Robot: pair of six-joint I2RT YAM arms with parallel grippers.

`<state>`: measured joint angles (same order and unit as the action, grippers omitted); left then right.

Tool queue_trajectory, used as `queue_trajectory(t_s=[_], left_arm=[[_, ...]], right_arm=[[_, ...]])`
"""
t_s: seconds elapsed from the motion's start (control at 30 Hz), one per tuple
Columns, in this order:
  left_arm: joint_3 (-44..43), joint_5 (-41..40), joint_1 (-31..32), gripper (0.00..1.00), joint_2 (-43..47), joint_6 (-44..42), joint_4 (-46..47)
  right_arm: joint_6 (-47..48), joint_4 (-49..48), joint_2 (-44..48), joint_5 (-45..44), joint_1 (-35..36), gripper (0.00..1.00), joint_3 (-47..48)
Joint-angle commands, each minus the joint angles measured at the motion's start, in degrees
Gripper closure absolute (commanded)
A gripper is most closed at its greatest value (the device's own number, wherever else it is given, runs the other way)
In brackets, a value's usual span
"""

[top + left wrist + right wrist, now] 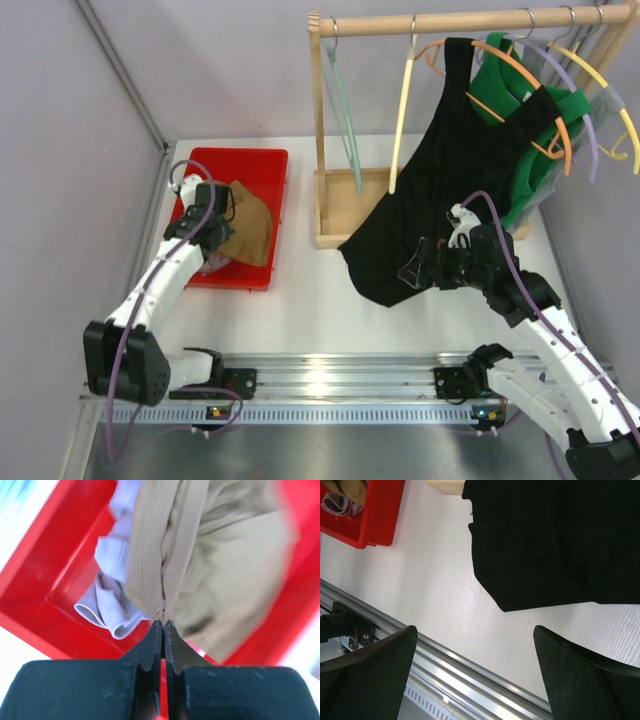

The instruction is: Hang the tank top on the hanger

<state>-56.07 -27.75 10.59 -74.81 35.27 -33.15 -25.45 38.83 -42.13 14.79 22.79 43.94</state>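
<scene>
The tan-brown tank top (250,225) lies bunched in the red tray (235,160). My left gripper (218,207) is over the tray and shut on a ribbed edge of the tank top (225,570). In the left wrist view the closed gripper (164,624) pinches the fabric at its tips. The cream-white hanger (402,120) hangs by its hook from the wooden rail at the back. My right gripper (420,262) is open and empty, just below the hem of the black garment (450,180). In the right wrist view the gripper (475,628) has its jaws wide apart above bare table.
A small mauve-grey cloth (112,580) lies under the tank top in the tray. On the rail hang a pale green hanger (345,110), an orange hanger (520,80) carrying the black garment, and a green garment (540,110). The rack's wooden base (335,215) stands mid-table. A metal rail (330,375) runs along the near edge.
</scene>
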Motion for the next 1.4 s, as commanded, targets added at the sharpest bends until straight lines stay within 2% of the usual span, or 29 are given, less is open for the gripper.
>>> queue_trajectory(t_s=[0.0,0.13,0.17,0.4,0.57,0.77,0.9,1.0,1.13,1.27,1.37], left_arm=[[-5.36,6.62,0.48,1.0,8.7,-3.53,-2.88],[-9.66,10.6,3.81,1.0,15.11,-5.73,-4.91],[-11.67,10.43,6.26,1.0,15.82,-6.43,-5.08],[-23.28,5.35,18.84,1.0,18.99,-9.78,-6.84],[-32.76,2.44,25.96,1.0,16.71,-12.32,-7.72],[-38.57,3.48,30.27,1.0,15.83,-12.42,-8.6],[-45.51,7.61,30.54,1.0,14.43,-12.68,-11.93],[-51.49,14.46,30.72,1.0,11.18,-12.68,-15.36],[-48.44,20.01,32.12,1.0,10.47,-9.17,-14.42],[-40.89,11.6,40.1,1.0,11.87,-7.15,-10.46],[-39.99,8.33,44.5,1.0,11.35,-6.61,-8.7]], right_arm=[[1.11,-1.74,-0.06,-0.72,0.94,0.0,1.85],[1.11,-2.26,-0.58,-1.43,0.86,0.0,3.07],[1.11,-2.18,-0.67,-1.51,0.86,0.0,3.34],[1.02,-2.88,-1.55,-2.13,0.94,0.0,6.41],[-0.12,-8.14,-0.68,3.4,0.94,0.0,5.9],[-5.74,-19.92,-1.46,5.35,3.13,0.0,0.54],[-7.07,-21.95,-2.34,-1.85,11.55,0.0,-0.53],[-7.24,-20.99,-1.91,-7.04,15.35,0.0,-0.52],[-8.64,-22.04,0.73,-8.02,16.5,0.0,-2.19],[-13.21,-27.04,3.28,-9.15,20.0,0.0,-6.14],[-18.13,-32.58,3.02,-12.4,23.17,0.0,-9.57]])
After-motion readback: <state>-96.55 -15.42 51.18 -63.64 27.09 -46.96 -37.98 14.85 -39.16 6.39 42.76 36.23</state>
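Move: My left hand already pinches the brown tank top's strap just above the red bin. It is bound for my open right hand, roughly 40 cm to its right, 8 cm back and 5 cm higher. The green hanger is some 24 cm right, 17 cm ahead and 15 cm up. The lilac cloth sits 9 cm back, 4 cm left and 8 cm down. From my right hand, the tank top lies about 38 cm left, 8 cm ahead and 12 cm below. Keeping the strap pinched, I whip my left hand up about 35 cm out of the red bin while swinging it right some 22 cm and back about 11, towards my right hand, then let it sink 5 cm. That wrist tips its fingers up and swings clockwise through roughly 50 degrees. My right hand, still wide open, comes left about 8 cm and slightly up to meet it, touching nothing. ##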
